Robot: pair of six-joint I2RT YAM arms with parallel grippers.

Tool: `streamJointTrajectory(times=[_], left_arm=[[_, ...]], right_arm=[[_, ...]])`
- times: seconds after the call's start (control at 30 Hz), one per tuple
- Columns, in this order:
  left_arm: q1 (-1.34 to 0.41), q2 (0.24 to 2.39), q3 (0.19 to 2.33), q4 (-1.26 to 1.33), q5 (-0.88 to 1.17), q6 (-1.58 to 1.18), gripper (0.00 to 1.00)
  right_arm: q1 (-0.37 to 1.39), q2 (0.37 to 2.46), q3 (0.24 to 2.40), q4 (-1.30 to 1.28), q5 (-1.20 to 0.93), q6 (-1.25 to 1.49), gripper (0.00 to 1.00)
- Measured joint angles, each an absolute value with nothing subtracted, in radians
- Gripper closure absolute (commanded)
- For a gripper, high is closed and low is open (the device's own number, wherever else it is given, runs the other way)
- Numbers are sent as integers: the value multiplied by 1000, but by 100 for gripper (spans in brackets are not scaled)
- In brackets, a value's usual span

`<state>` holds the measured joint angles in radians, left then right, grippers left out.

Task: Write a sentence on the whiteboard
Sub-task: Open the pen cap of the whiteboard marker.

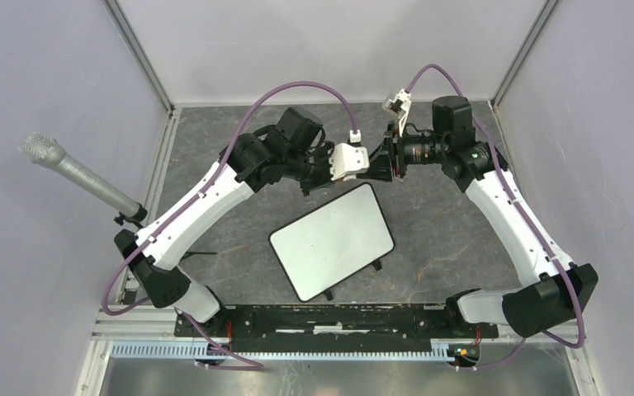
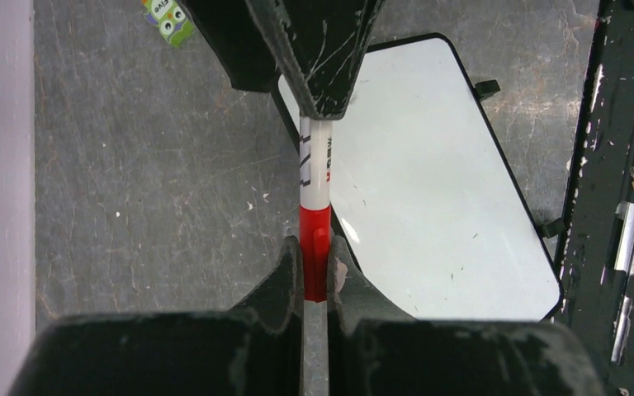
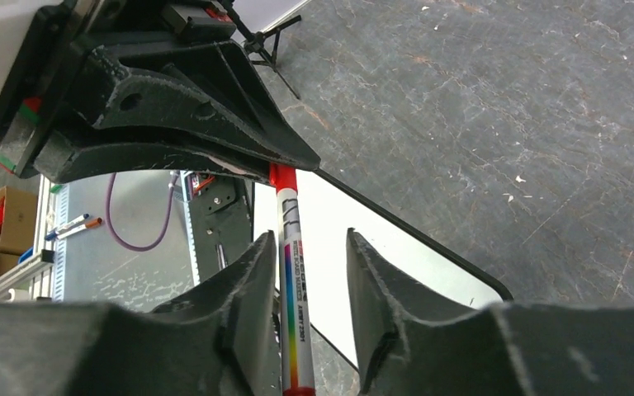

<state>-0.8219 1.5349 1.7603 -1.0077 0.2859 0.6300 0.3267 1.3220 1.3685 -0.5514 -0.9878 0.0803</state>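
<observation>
The whiteboard [image 1: 332,239] lies tilted on the dark table and its face is blank; no red sentence shows on it in any view. Both grippers meet above its far corner. My left gripper [image 2: 314,252] is shut on the red cap of a red-and-white marker pen [image 2: 314,177]. My right gripper [image 3: 305,239] has its jaws apart around the pen's white barrel [image 3: 289,272], which lies against one finger with a gap on the other side. The board also shows in the left wrist view [image 2: 429,181] and in the right wrist view [image 3: 363,239].
A grey microphone [image 1: 82,177] on a stand leans in at the left. A black rail [image 1: 330,318] runs along the near edge between the arm bases. A small green figure [image 2: 167,18] lies on the table beyond the board. Walls close three sides.
</observation>
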Motion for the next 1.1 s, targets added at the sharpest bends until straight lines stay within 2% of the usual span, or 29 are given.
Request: streamJointTrajectory(times=[0.1, 0.23, 0.27, 0.33, 0.43, 0.6, 0.83, 0.9, 0.97, 1.1], left_arm=[[-829, 1541, 1766, -1008, 285, 630, 98], [-833, 1553, 1773, -1008, 284, 630, 98], [-834, 1556, 1775, -1008, 285, 630, 97], [-838, 1559, 1777, -1008, 284, 630, 98], [-839, 1561, 1781, -1008, 284, 630, 98], [-839, 1561, 1781, -1008, 266, 631, 98], [-839, 1561, 1781, -1008, 261, 635, 98], [-839, 1561, 1781, -1009, 261, 635, 97], [-839, 1562, 1781, -1010, 260, 635, 98], [-839, 1564, 1783, -1019, 263, 636, 98]], right_arm=[[332, 1322, 1369, -552, -986, 81, 68], [340, 1322, 1369, -555, -986, 81, 72], [342, 1322, 1369, -555, -986, 81, 70], [346, 1322, 1369, -555, -985, 81, 60], [348, 1322, 1369, -556, -986, 79, 60], [352, 1322, 1369, -561, -985, 66, 69], [352, 1322, 1369, -578, -981, 43, 74], [352, 1322, 1369, -581, -978, 38, 83], [353, 1322, 1369, -584, -977, 34, 98], [358, 1322, 1370, -591, -974, 27, 100]])
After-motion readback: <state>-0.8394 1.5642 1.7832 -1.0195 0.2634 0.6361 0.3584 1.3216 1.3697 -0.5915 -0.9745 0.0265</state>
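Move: The marker is held by its red cap in the left fingers. Its middle is about 5 cm to the left hand's right and some 1 cm above it. From the right hand, that middle is roughly 3 cm left, 1 cm back and 1 cm below, with the body already between the open fingers. Counted from the right hand, the whiteboard's middle lies some 7 cm back and 9 cm left, the green block about 14 cm forward and 5 cm right, both some 30 cm below. Close the right gripper around the white marker body: narrow the fingers, let them ease open a little, then shut them until they pinch it from both sides. Meanwhile drift the right hand about 1 cm back and down, slightly left, with hardly any turn. Keep the left fingers shut on the red cap and that hand nearly still. ##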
